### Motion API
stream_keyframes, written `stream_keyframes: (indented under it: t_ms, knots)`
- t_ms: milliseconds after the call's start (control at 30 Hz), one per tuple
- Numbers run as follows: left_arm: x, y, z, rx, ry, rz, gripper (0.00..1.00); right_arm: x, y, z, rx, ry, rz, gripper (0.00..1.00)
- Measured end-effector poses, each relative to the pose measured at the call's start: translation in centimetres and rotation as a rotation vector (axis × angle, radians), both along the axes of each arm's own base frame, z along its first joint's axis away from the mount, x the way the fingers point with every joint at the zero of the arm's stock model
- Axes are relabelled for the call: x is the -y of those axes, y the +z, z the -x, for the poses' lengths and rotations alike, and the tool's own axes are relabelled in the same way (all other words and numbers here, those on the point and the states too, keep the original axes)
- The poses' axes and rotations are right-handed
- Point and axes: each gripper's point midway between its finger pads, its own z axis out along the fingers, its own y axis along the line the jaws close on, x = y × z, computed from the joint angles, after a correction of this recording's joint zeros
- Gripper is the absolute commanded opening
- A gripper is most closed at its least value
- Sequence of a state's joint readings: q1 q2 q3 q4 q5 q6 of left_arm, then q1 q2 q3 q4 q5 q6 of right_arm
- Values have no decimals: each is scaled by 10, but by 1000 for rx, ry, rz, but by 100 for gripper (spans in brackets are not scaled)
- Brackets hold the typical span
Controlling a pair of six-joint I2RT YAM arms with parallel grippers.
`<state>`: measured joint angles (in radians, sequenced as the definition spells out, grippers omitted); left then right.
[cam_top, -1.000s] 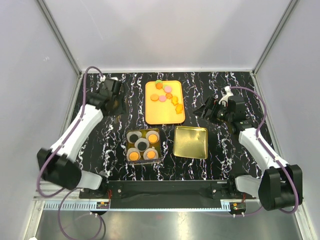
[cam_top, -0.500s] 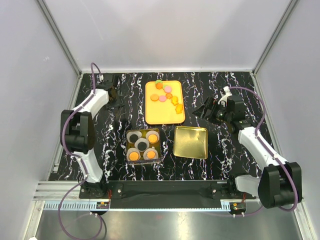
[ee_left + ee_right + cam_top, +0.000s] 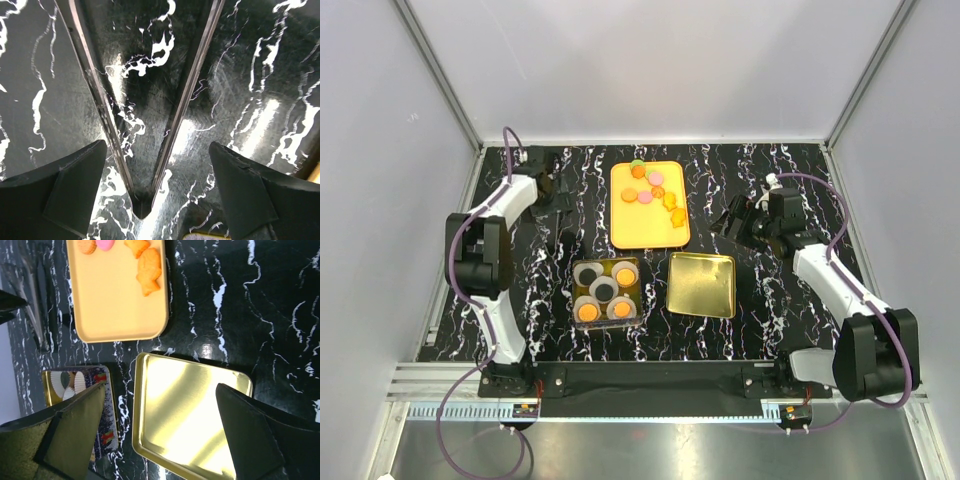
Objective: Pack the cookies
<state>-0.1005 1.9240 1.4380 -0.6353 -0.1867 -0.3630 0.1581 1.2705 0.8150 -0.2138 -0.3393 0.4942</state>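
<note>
Several cookies [image 3: 650, 184], orange, pink and green, lie at the far end of an orange tray [image 3: 650, 225]. The right wrist view shows some of the cookies [image 3: 148, 264] as well. More orange and black ones sit in white paper cups inside the open tin [image 3: 607, 291]. My left gripper [image 3: 551, 192] is at the back left of the table, left of the tray. It stands open [image 3: 157, 145] over metal tongs [image 3: 186, 97] that lie flat between its fingers, untouched. My right gripper [image 3: 729, 222] hangs open [image 3: 160, 387] right of the tray, above the gold lid [image 3: 192, 410], holding nothing.
The gold lid [image 3: 701, 284] lies upside down right of the tin. The table is black marble-patterned [image 3: 770, 320], with grey walls on three sides. In the right wrist view the tin [image 3: 80, 385] is at the lower left and the tongs [image 3: 31, 310] at the far left.
My left gripper has opened wide and the tongs now lie free on the table. The left arm has come down lower at the back left. The right gripper edged slightly toward the tray.
</note>
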Motion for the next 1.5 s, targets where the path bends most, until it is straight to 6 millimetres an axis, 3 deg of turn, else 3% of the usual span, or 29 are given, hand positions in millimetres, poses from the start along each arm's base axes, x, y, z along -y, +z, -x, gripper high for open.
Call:
stream_keyframes:
  t_ms: [100,233,267,333,400,500,567,633,833,967,1167,1367,1500]
  knots:
    - [3,26,-12,40,-2,18,91,7,-3,-2,-30,-35,38,100]
    - [17,86,-26,184,-22,63,90,20,-6,-1,-67,-89,96,99]
    - [31,121,-22,264,-51,84,90,23,-8,0,-76,-101,110,98]
    - [60,164,-9,367,-115,116,90,29,-15,5,-107,-123,139,94]
    - [108,209,17,482,-229,185,90,34,-21,10,-134,-138,160,89]
    - [179,242,74,578,-425,331,90,41,-35,20,-176,-158,191,85]
    - [209,240,108,571,-523,405,89,46,-47,29,-211,-169,214,80]
    - [226,226,129,532,-576,444,88,50,-59,38,-242,-180,230,76]
    - [266,159,181,344,-692,505,87,53,-75,47,-281,-196,241,62]
    - [287,143,204,294,-753,543,87,54,-92,57,-310,-203,241,56]
    - [310,132,207,277,-784,585,87,54,-108,63,-355,-197,246,51]
    - [317,99,203,207,-787,545,87,52,-114,64,-375,-187,246,49]
    - [320,78,197,163,-784,511,87,49,-117,66,-391,-171,239,41]
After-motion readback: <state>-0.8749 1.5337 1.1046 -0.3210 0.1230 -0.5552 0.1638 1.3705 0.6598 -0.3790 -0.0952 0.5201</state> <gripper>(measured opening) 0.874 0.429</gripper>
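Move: The gold tray's middle lies some 42 cm to the right of the left hand and about 16 cm back, slightly lower. For the right hand the same tray is roughly 4 cm left and 10 cm back, 14 cm below. From the left hand, the cookie box is about 15 cm right and 18 cm back, the yellow tray some 27 cm right and 8 cm ahead, and the released tongs lie just ahead, about 5 cm. Both hands head for opposite sides of the gold tray. The left, already open, rises steeply off the laid-down tongs, arcs about 32 cm right and 20 cm back, turning some 45 degrees clockwise, then sinks beside the tray's left side, still open. The right drops over 10 cm, easing back and right, tips its fingers downward and half-closes them astride the right rim; no grip is visible yet. ##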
